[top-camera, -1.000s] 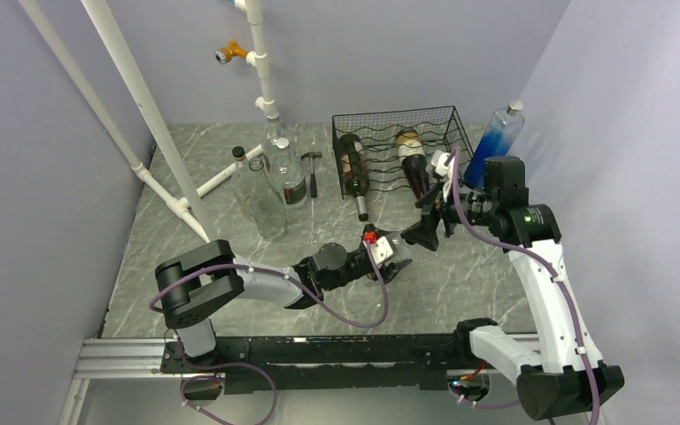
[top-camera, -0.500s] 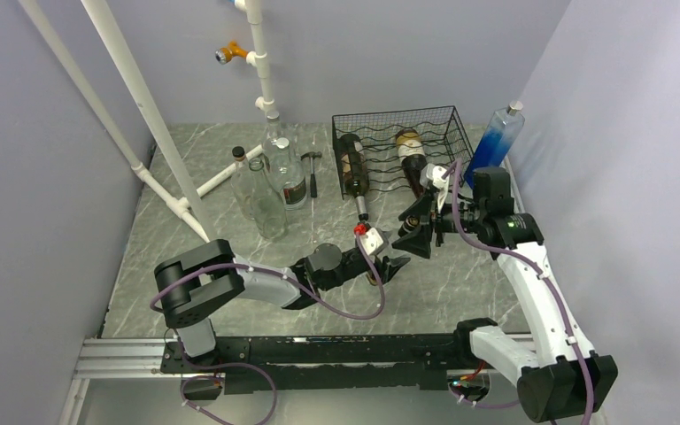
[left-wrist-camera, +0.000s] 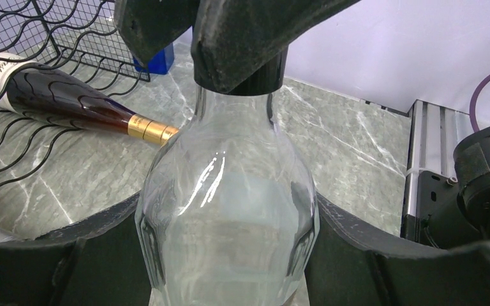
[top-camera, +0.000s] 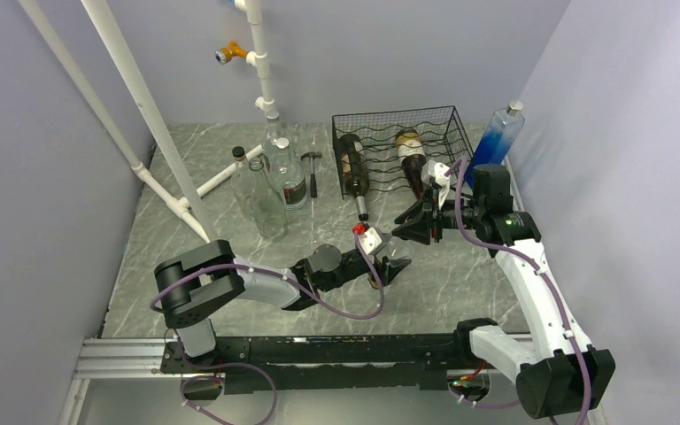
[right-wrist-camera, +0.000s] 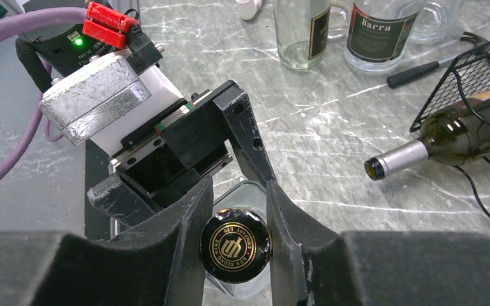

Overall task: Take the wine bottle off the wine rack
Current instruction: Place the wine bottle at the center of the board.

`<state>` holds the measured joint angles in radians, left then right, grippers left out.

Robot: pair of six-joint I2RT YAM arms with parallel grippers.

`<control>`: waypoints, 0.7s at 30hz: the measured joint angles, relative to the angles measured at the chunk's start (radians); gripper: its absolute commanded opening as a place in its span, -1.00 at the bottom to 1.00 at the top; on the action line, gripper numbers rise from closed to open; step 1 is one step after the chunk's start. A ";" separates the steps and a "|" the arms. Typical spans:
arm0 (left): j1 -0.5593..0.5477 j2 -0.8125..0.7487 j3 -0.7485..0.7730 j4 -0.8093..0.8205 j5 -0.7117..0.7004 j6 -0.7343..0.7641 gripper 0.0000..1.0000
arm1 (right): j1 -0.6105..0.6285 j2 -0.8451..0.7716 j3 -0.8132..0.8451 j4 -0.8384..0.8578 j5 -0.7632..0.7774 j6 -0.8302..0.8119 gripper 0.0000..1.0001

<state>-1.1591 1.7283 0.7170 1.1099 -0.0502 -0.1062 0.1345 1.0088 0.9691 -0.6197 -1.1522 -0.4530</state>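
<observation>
The black wire wine rack (top-camera: 394, 113) stands at the back with two dark wine bottles lying in it, one on the left (top-camera: 351, 168) and one on the right (top-camera: 412, 159). In front of the rack, my left gripper (top-camera: 388, 267) is shut on the body of a clear glass bottle (left-wrist-camera: 226, 210). The bottle stands upright between its fingers. My right gripper (right-wrist-camera: 236, 223) is shut on that bottle's black cap (right-wrist-camera: 235, 244), which bears gold lettering. In the left wrist view, the right-hand dark bottle (left-wrist-camera: 57, 99) shows a gold neck.
Several clear bottles (top-camera: 266, 190) and a hammer (top-camera: 312, 173) stand left of the rack. White pipes (top-camera: 155, 124) slant over the left side. A blue bottle (top-camera: 496, 137) stands by the right wall. The silver-foiled neck of the left-hand dark bottle (right-wrist-camera: 395, 159) pokes out of the rack.
My right gripper came down and left from beside the rack onto the clear bottle's cap and shut on it. The left gripper shifted slightly with the bottle.
</observation>
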 measured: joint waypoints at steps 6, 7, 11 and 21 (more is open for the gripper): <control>0.000 0.000 0.000 0.001 0.001 -0.003 -0.04 | -0.002 0.000 0.000 -0.003 0.000 0.001 -1.00; 0.000 0.000 -0.001 0.001 0.002 -0.003 0.16 | -0.003 0.000 0.001 -0.005 0.001 0.000 -1.00; 0.000 0.000 -0.005 0.007 0.016 -0.012 0.84 | -0.009 -0.002 0.012 -0.035 0.016 -0.002 -1.00; 0.002 -0.064 -0.006 0.038 0.058 -0.020 0.99 | -0.051 -0.027 0.023 -0.103 0.045 -0.016 -1.00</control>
<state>-1.1568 1.6646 0.7109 1.1481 0.0078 -0.1261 0.0834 0.9813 0.9920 -0.7223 -1.1072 -0.4690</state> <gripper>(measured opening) 0.994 0.350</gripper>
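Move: The clear, black-capped wine bottle stands upright between the two hands: its middle is about 4 cm below the left hand, whose fingers straddle the body, and some 11 cm below the right hand, which already has the neck. From the right hand, the silver-necked bottle on the rack lies roughly 32 cm ahead, 6 cm left and 20 cm lower; the gold-necked bottle is some 33 cm ahead and 12 cm right, equally low. The left hand opens its fingers wide and lets go of the wine bottle's body, then rises about 4 cm beside the glass towards the right hand's fingers, easing back roughly 1 cm with a slight tilt. The right hand keeps its pinch on the neck just under the black cap and draws the bottle about 1.5 cm to the right, turning some 5 degrees counter-clockwise. ##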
